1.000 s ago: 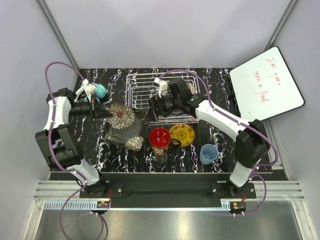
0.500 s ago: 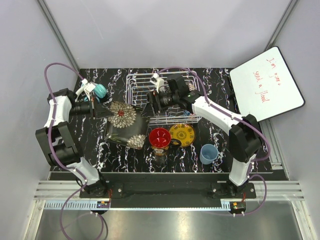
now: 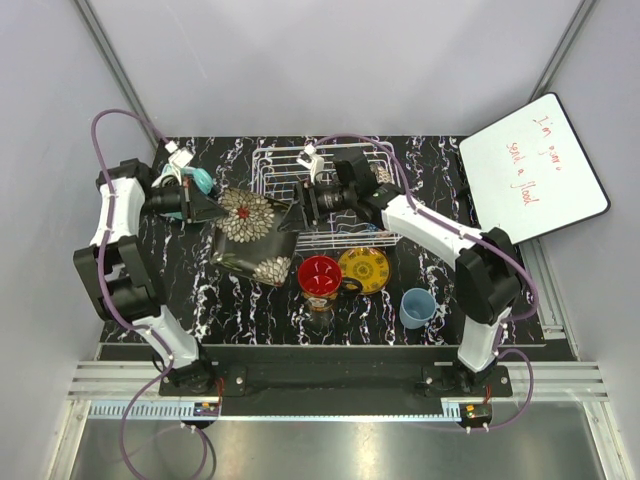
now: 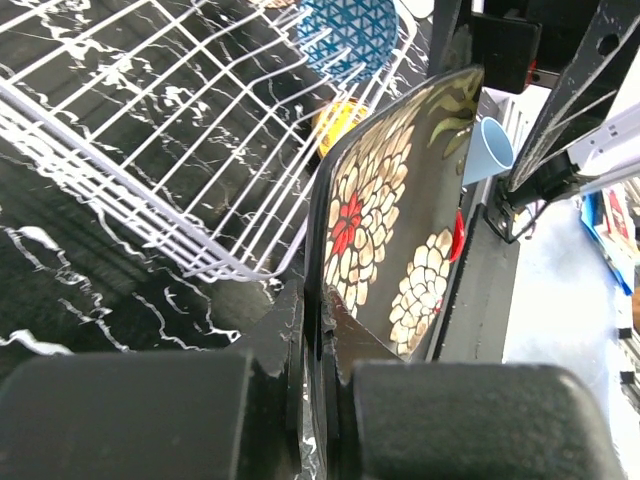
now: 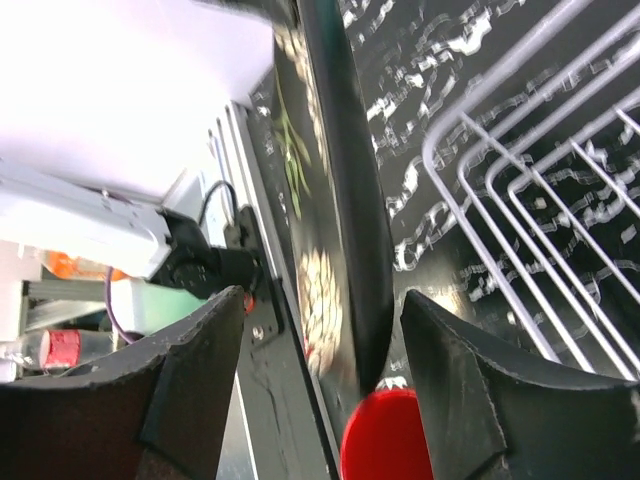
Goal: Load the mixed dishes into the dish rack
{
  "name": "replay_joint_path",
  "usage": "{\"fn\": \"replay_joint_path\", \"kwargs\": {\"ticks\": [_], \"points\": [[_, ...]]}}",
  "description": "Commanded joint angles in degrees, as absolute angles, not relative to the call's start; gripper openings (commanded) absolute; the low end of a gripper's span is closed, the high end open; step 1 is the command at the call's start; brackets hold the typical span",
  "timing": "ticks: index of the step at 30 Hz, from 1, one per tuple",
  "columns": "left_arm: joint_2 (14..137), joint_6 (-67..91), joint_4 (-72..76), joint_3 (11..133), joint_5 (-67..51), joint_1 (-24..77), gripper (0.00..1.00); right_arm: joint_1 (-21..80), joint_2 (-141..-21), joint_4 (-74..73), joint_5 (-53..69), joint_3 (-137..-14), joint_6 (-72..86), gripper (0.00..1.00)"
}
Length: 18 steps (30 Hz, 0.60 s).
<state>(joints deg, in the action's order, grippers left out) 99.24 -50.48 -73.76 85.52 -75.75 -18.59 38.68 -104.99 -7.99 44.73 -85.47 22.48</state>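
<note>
The square dark floral plate [image 3: 250, 232] stands tilted on edge just left of the white wire dish rack [image 3: 270, 175]. My left gripper [image 3: 212, 207] is shut on its left rim, and the wrist view shows the plate [image 4: 385, 200] clamped between the fingers [image 4: 270, 330]. My right gripper [image 3: 299, 208] straddles the plate's right edge [image 5: 345, 200], jaws open with a gap on each side. A red mug [image 3: 320, 274], a yellow patterned plate [image 3: 364, 268] and a light-blue cup [image 3: 416, 307] sit on the table. A blue patterned bowl [image 4: 345, 35] lies in the rack.
Teal headphones [image 3: 201, 181] lie behind my left wrist. A whiteboard [image 3: 535, 165] with red writing leans at the right edge of the table. The red mug [image 5: 385, 435] sits directly below the raised plate's corner, and the rack wires [image 5: 520, 200] are close on the right.
The left arm has raised and tilted the plate toward the rack. The right gripper has moved left onto the plate's right edge, and its jaws have narrowed.
</note>
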Motion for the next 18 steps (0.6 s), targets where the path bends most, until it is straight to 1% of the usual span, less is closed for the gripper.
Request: {"fn": "replay_joint_path", "kwargs": {"ticks": [1,7,9,10,12,13,14,15,16,17,18], "points": [[98.3,-47.3,-88.8,87.9,-96.5,-17.1,0.0,40.1,-107.7,2.9,46.5,-87.6,27.9,0.74],[98.3,-44.8,-88.8,92.8,-96.6,-16.5,0.0,40.5,-110.0,7.6,45.7,-86.7,30.2,0.75],[99.0,-43.7,-88.8,95.5,-96.6,-16.4,0.0,40.5,-110.7,7.7,45.6,-87.0,30.5,0.72],[99.2,-43.4,-88.9,96.3,-96.6,-16.3,0.0,40.5,-110.7,7.8,45.4,-86.9,30.6,0.63],[99.8,-42.9,-88.9,97.6,-96.7,-16.1,0.0,40.5,-110.5,7.6,45.0,-86.6,30.6,0.54],[99.9,-42.7,-88.8,98.0,-96.6,-15.9,0.0,40.5,-110.2,7.7,44.5,-86.5,30.5,0.42],[99.9,-42.9,-88.8,97.9,-96.7,-15.6,0.0,40.5,-110.0,7.5,44.2,-86.4,30.3,0.36],[99.7,-42.8,-88.8,97.6,-96.7,-15.6,0.0,40.4,-110.0,7.4,44.2,-86.7,30.1,0.28],[99.5,-42.9,-88.8,96.8,-96.7,-15.4,0.0,40.4,-109.9,6.9,43.7,-86.9,29.8,0.16],[99.2,-43.3,-88.8,96.4,-96.6,-15.5,0.0,40.3,-109.5,6.5,43.1,-87.1,29.3,0.0],[99.0,-43.4,-88.8,95.8,-96.7,-15.4,0.0,40.3,-109.2,6.5,42.6,-87.0,29.1,0.0]]}}
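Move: Roughly 10 cm to the right hand's left, 3 cm back and some 4 cm lower, lies the middle of the flowered tray, its near edge already between the open fingers. From that hand the red mug stands about 8 cm back, 3 cm right and 15 cm down, and the dish rack's middle about 15 cm ahead, 4 cm right and 15 cm down. For the left hand, holding the tray's far end, the rack lies some 12 cm ahead, 25 cm right and 15 cm below. Reaching left about 3 cm and slightly forward, the right hand slides its open fingers farther over the tray's right edge, then shuts them and pinches it, sinking about 1 cm. The left hand keeps its pinch on the other end, easing 1 cm right, then rising some 4 cm and going about 2 cm forward. ##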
